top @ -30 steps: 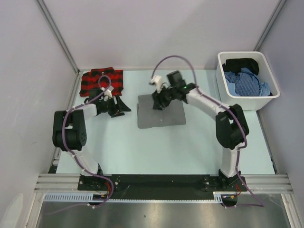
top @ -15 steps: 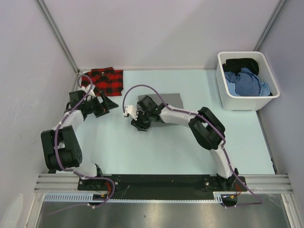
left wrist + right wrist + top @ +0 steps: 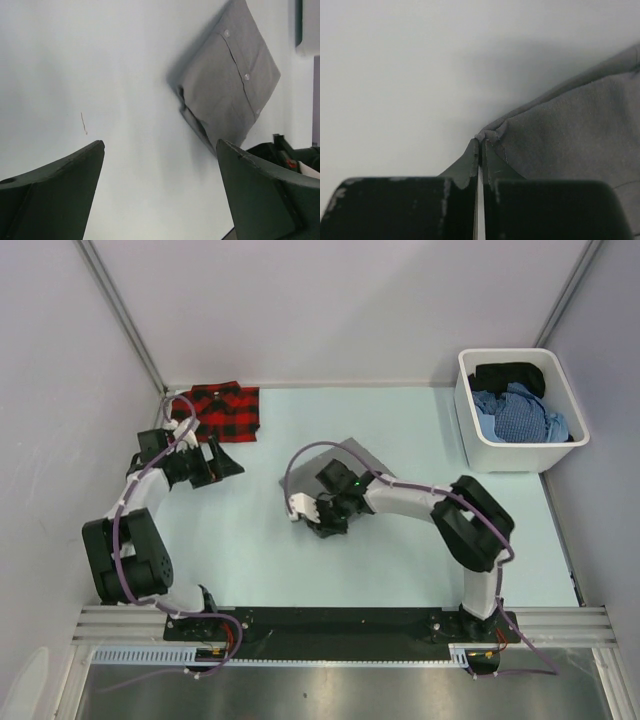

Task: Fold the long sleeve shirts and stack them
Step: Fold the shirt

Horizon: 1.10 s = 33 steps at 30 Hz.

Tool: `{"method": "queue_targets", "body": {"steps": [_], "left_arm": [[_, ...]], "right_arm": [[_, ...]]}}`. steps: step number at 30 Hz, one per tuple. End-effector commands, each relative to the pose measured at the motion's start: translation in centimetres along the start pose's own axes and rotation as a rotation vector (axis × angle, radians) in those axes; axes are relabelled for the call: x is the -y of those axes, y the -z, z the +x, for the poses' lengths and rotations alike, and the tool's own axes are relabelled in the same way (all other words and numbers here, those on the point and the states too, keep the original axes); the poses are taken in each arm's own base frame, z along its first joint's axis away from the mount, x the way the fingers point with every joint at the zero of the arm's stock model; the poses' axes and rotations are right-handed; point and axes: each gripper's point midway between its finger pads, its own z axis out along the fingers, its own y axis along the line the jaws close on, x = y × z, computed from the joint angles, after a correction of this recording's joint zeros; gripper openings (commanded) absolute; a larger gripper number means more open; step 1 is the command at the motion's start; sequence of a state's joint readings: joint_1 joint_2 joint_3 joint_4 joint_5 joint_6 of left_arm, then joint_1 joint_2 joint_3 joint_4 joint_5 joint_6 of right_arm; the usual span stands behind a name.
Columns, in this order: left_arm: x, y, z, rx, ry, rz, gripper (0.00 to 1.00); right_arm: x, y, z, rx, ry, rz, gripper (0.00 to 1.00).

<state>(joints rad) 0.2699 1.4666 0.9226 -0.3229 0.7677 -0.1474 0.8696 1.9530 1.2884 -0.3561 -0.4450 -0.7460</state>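
The plain grey long sleeve shirt lies folded mid-table, turned at an angle, its button row showing in the left wrist view. My right gripper is at its near-left corner, and the right wrist view shows the jaws shut on a pinched-up bit of the grey cloth. The red-and-black plaid shirt lies folded at the far left. My left gripper hovers just in front of the plaid shirt, open and holding nothing, pointing across bare table toward the grey shirt.
A white bin at the far right holds blue and black clothes. Grey walls close in the table on three sides. The right arm shows at the lower right of the left wrist view.
My right gripper swung from the grey shirt's far side to its near-left corner and shut on it; the shirt turned. My left arm drew back left and opened wide.
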Motion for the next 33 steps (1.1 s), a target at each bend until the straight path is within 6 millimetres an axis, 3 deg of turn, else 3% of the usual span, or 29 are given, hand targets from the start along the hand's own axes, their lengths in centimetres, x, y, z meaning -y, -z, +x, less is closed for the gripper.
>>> {"method": "queue_targets", "body": {"steps": [1,3,7,10,13,14,17,22,23,27,31,33], "left_arm": [[2.1,-1.4,2.2,-0.149,-0.112,0.132,0.99],[2.8,-2.9,4.7,-0.252,-0.085,0.178,0.99],[6.2,-6.1,8.5,-0.403,-0.036,0.307,1.00],[8.3,-8.6,10.2,-0.450,-0.003,0.364,0.97],[9.2,-10.7,11.0,-0.449,0.065,0.386,0.88],[9.6,-11.5,10.3,-0.407,0.047,0.404,0.86],[9.8,-13.1,10.9,-0.394,0.088,0.366,0.77],[10.4,-14.3,14.8,-0.484,0.091,0.323,0.72],[10.3,-14.5,15.3,-0.486,0.097,0.312,0.71],[10.4,-15.4,18.1,-0.530,0.143,0.278,0.72],[10.7,-16.6,19.7,-0.555,0.174,0.267,0.70],[11.0,-16.9,20.7,-0.579,0.197,0.261,0.69]], "right_arm": [[-8.5,5.4,3.3,-0.007,0.213,-0.330,0.00],[-11.7,7.2,7.3,-0.104,0.215,-0.443,0.00],[-11.5,10.1,12.6,-0.199,0.240,-0.435,0.00],[-11.6,11.5,14.3,-0.231,0.276,-0.413,0.07],[-11.6,12.2,15.5,-0.267,0.284,-0.396,0.23],[-11.5,12.4,15.4,-0.271,0.275,-0.386,0.36],[-10.4,13.5,14.0,-0.243,0.197,-0.332,0.53],[-7.5,16.4,10.6,-0.135,-0.002,-0.201,0.65],[-6.5,17.1,9.7,-0.112,-0.019,-0.171,0.65],[-3.3,18.4,8.9,-0.053,-0.181,-0.074,0.66],[-0.3,19.3,9.7,-0.009,-0.383,-0.027,0.66],[1.1,20.0,9.2,0.019,-0.410,0.001,0.66]]}}
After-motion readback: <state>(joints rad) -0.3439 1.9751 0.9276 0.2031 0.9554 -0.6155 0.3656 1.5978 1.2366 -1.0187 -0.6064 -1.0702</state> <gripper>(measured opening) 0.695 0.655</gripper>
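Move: The grey shirt lies skewed, its near corner already pinched in the right fingers; its middle is about 11 cm ahead of the right hand, 3 cm to its right and a little below. The bare table spot where that corner goes is some 9 cm back and 20 cm right. From the left hand the grey shirt's middle is 29 cm right, about 1 cm back and 12 cm down; the red checked shirt lies 16 cm ahead, 1 cm left, 11 cm below it. The grey shirt's pinched corner is dragged some 20 cm right and 9 cm back by the right hand, low along the table; those fingers then open, let go, and the hand rises about 9 cm while going forward beside the shirt's right edge. Meanwhile the wide-open left hand sweeps 24 cm right, sinking 9 cm and drifting back, turns clockwise, and partly closes at the shirt's left edge. ##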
